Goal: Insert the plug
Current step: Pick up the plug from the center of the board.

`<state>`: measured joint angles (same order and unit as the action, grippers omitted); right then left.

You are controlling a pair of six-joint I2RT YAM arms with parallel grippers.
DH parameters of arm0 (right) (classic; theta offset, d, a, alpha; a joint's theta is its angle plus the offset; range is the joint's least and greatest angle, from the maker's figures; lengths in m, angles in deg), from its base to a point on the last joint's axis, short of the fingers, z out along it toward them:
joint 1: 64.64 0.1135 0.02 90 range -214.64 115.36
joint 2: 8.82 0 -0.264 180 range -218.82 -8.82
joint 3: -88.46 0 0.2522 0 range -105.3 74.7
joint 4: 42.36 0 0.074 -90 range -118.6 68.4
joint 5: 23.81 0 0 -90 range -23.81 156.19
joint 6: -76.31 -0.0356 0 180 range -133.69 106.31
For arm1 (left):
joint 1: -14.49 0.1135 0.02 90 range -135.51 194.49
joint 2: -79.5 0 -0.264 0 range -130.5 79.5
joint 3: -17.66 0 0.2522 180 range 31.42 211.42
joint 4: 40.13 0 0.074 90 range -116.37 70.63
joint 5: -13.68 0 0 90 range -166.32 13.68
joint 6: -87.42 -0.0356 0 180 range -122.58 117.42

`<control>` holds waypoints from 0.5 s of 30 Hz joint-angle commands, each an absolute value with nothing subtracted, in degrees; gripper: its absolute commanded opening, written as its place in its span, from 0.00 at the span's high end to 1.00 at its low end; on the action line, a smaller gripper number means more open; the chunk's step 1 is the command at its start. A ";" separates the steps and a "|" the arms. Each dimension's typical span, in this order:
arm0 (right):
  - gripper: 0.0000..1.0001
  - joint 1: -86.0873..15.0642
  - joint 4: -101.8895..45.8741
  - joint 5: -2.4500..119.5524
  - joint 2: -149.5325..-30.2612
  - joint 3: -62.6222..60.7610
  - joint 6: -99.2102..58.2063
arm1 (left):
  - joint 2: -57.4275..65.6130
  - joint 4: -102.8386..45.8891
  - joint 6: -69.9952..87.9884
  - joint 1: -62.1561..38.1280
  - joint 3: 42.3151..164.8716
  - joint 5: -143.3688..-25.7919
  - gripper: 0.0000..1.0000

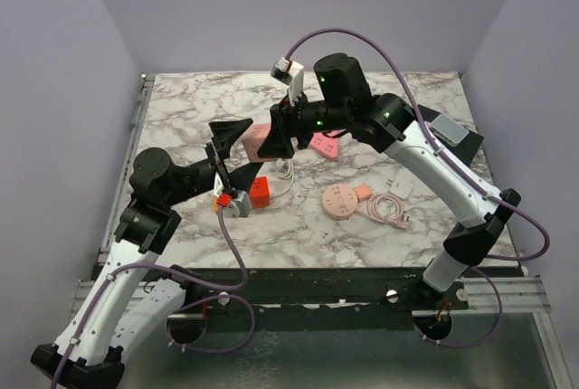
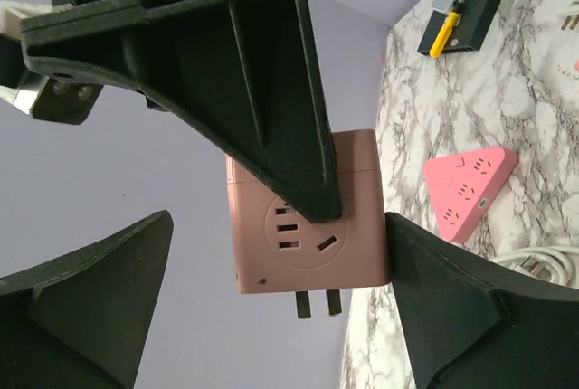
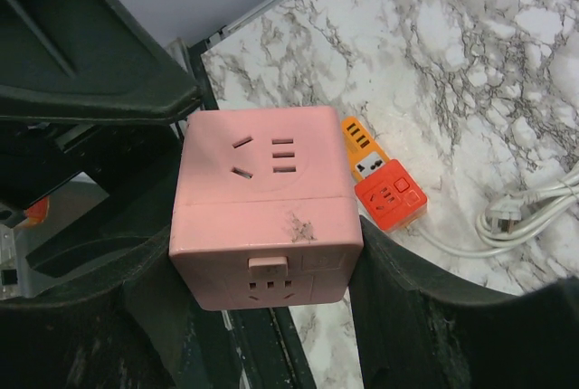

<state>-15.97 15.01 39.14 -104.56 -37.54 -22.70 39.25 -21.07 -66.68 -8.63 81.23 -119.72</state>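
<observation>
A pink cube adapter (image 3: 267, 199) with socket faces hangs above the table, my right gripper (image 3: 271, 271) shut on its two sides. Two metal plug prongs (image 2: 318, 303) stick out of one face of the cube (image 2: 312, 226). My left gripper (image 2: 279, 226) is wide open around the same cube: one finger (image 2: 452, 308) sits against its side, the other finger (image 2: 81, 308) stands well apart. From the top, the cube (image 1: 253, 136) lies between the left gripper (image 1: 242, 149) and the right gripper (image 1: 271, 140), over the middle of the marble table.
An orange socket cube (image 1: 260, 192) and white cable (image 1: 285, 172) lie below the grippers. A pink triangular power strip (image 1: 326, 145), a round pink strip (image 1: 342, 201), a pink cable (image 1: 389, 210) and a white charger (image 1: 401, 188) lie to the right.
</observation>
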 commanded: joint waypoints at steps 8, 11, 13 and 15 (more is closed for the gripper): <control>0.91 -16.03 17.35 39.34 -105.15 -38.15 -23.51 | 35.95 -18.32 -75.03 -10.58 80.15 -114.20 0.22; 0.74 -15.99 17.01 38.92 -105.66 -37.78 -23.88 | 34.77 -17.85 -74.64 -11.69 81.09 -113.01 0.42; 0.59 -16.03 15.64 39.14 -105.48 -36.75 -24.53 | 34.40 -17.89 -74.53 -12.24 81.21 -112.59 0.76; 0.43 -16.00 13.56 39.80 -104.84 -35.14 -25.17 | 33.94 -17.93 -73.98 -12.76 81.30 -111.90 0.91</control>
<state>-16.37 16.39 40.04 -104.91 -36.95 -22.42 34.86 -18.67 -72.10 -11.29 80.37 -113.97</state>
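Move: The pink cube plug, still held in the right hand's fingertips, stands just inside the left hand's open fingers, roughly 2 cm forward, 1 cm to the right and 2 cm below its hand point. Well below, about 32 cm under the left hand, the red plug sits some 6 cm forward and 2 cm left. The orange power strip's middle is about 6 cm forward and 8 cm left, 34 cm down. For the right hand, the pink cube plug lies at its hand point. The left hand, its fingers pointing mostly to the right, sinks about 3.5 cm and goes forward some 2.5 cm to centre on the pink cube plug, rolling only about 5 degrees, while its wide-open fingers close until they pinch two sides of the plug, their closing effort rising sharply at the end. The right hand keeps its own grip on the plug and holds it almost in place for the other hand, easing down about a centimetre late on. ##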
